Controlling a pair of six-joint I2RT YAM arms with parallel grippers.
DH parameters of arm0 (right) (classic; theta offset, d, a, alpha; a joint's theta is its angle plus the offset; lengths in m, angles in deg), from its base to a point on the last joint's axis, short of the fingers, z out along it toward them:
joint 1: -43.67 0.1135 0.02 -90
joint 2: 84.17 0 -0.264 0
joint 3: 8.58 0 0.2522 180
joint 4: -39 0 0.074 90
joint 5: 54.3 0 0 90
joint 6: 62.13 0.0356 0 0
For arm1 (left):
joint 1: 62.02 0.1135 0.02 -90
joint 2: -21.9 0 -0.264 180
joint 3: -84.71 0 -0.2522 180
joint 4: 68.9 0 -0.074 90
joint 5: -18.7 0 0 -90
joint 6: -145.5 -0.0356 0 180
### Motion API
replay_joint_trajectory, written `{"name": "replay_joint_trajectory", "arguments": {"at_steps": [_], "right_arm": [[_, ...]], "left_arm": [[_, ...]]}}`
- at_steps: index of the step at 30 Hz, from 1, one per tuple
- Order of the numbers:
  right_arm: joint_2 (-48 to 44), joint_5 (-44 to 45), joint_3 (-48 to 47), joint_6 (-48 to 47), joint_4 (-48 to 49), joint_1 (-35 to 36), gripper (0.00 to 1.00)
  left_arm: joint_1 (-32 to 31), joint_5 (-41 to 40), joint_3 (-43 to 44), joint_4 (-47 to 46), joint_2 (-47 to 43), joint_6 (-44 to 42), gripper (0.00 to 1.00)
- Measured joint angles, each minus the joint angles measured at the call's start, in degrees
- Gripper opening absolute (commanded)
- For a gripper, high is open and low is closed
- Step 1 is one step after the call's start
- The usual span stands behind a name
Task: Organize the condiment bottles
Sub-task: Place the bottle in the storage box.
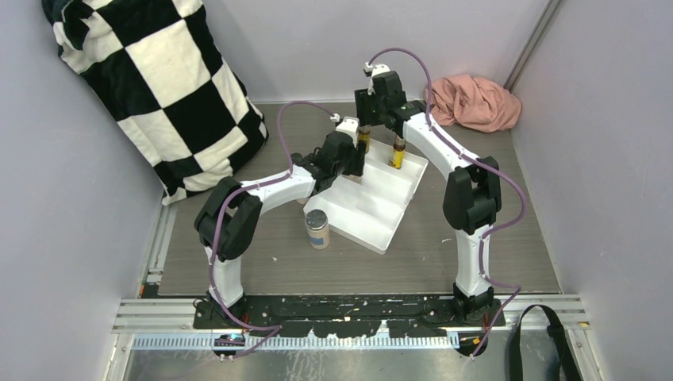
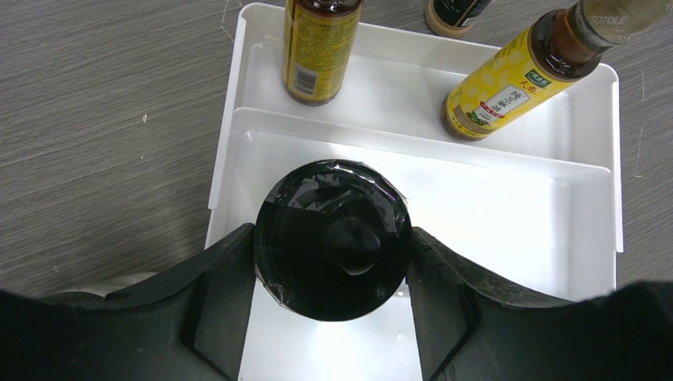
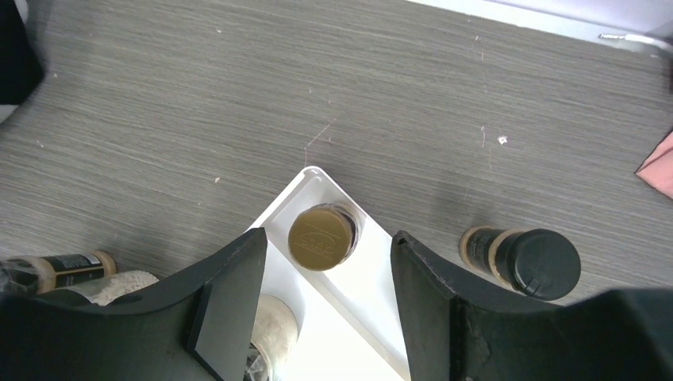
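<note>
A white tray (image 1: 394,226) lies mid-table. My left gripper (image 2: 332,240) is shut on a black-lidded jar (image 2: 317,206), held over the tray's (image 2: 508,198) middle compartment. Two yellow bottles (image 2: 316,48) (image 2: 508,83) with brown caps stand in the far compartment. The right gripper (image 3: 325,305) is open above the brown cap of a bottle (image 3: 321,236) in the tray's corner, and its fingers (image 3: 444,302) do not touch it. In the top view both grippers (image 1: 349,161) (image 1: 379,109) hover at the tray's far end.
A silver-lidded jar (image 1: 317,228) stands on the table left of the tray. A black-capped bottle (image 3: 524,260) stands outside the tray. A small dark bottle (image 3: 63,268) and a pale-powder jar (image 3: 119,286) sit nearby. A checkered blanket (image 1: 159,87) and pink cloth (image 1: 474,101) lie at the back.
</note>
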Motion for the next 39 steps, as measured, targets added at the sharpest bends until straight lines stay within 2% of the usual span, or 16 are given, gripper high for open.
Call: {"name": "replay_joint_trajectory", "arguments": {"at_steps": [9, 14, 15, 17, 18, 39], "right_arm": [[0.00, -0.11, -2.05, 0.11, -0.61, -0.26, 0.66], [0.00, -0.04, -4.26, 0.15, -2.32, -0.76, 0.66], [0.00, -0.04, -4.72, 0.15, -2.45, -0.92, 0.67], [0.00, -0.04, -5.79, 0.17, -2.56, -1.42, 0.67], [0.00, -0.02, -6.12, 0.20, -2.58, -1.64, 0.67], [-1.46, 3.61, -6.62, 1.70, -6.95, -6.01, 0.68]], "left_arm": [[0.00, 0.02, 0.15, 0.00, 0.15, -0.09, 0.64], [0.00, 0.07, 0.42, 0.00, 0.39, -0.20, 0.70], [0.00, 0.04, 0.55, 0.04, 0.44, -0.24, 0.73], [0.00, 0.07, 0.98, 0.22, 0.55, -0.42, 0.87], [0.00, 0.04, 1.22, 0.24, 0.61, -0.61, 0.87], [0.00, -0.31, 4.57, 2.05, 0.61, -3.13, 0.87]]}}
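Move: My left hand still has the wide black-capped bottle between its fingers, its middle about 4 cm below the hand; the first yellow bottle stands some 6 cm ahead and 3 cm right, the silver-lidded jar roughly 10 cm left and 14 cm back. From my empty right hand the small black-capped bottle lies about 11 cm right, 1 cm ahead and 13 cm down; the first yellow bottle is just below, 1 cm back, the leaning yellow bottle about 8 cm right and 5 cm back. I open my left fingers, let go of the wide bottle's black cap and ease that hand up about 2 cm, slightly forward. Meanwhile my right hand, already clear and open, keeps rising some 4 cm off the first yellow bottle, then swings about 7 cm right, beyond the box's far edge, closing sideways on the small black-capped bottle while turning about 10 degrees clockwise. ##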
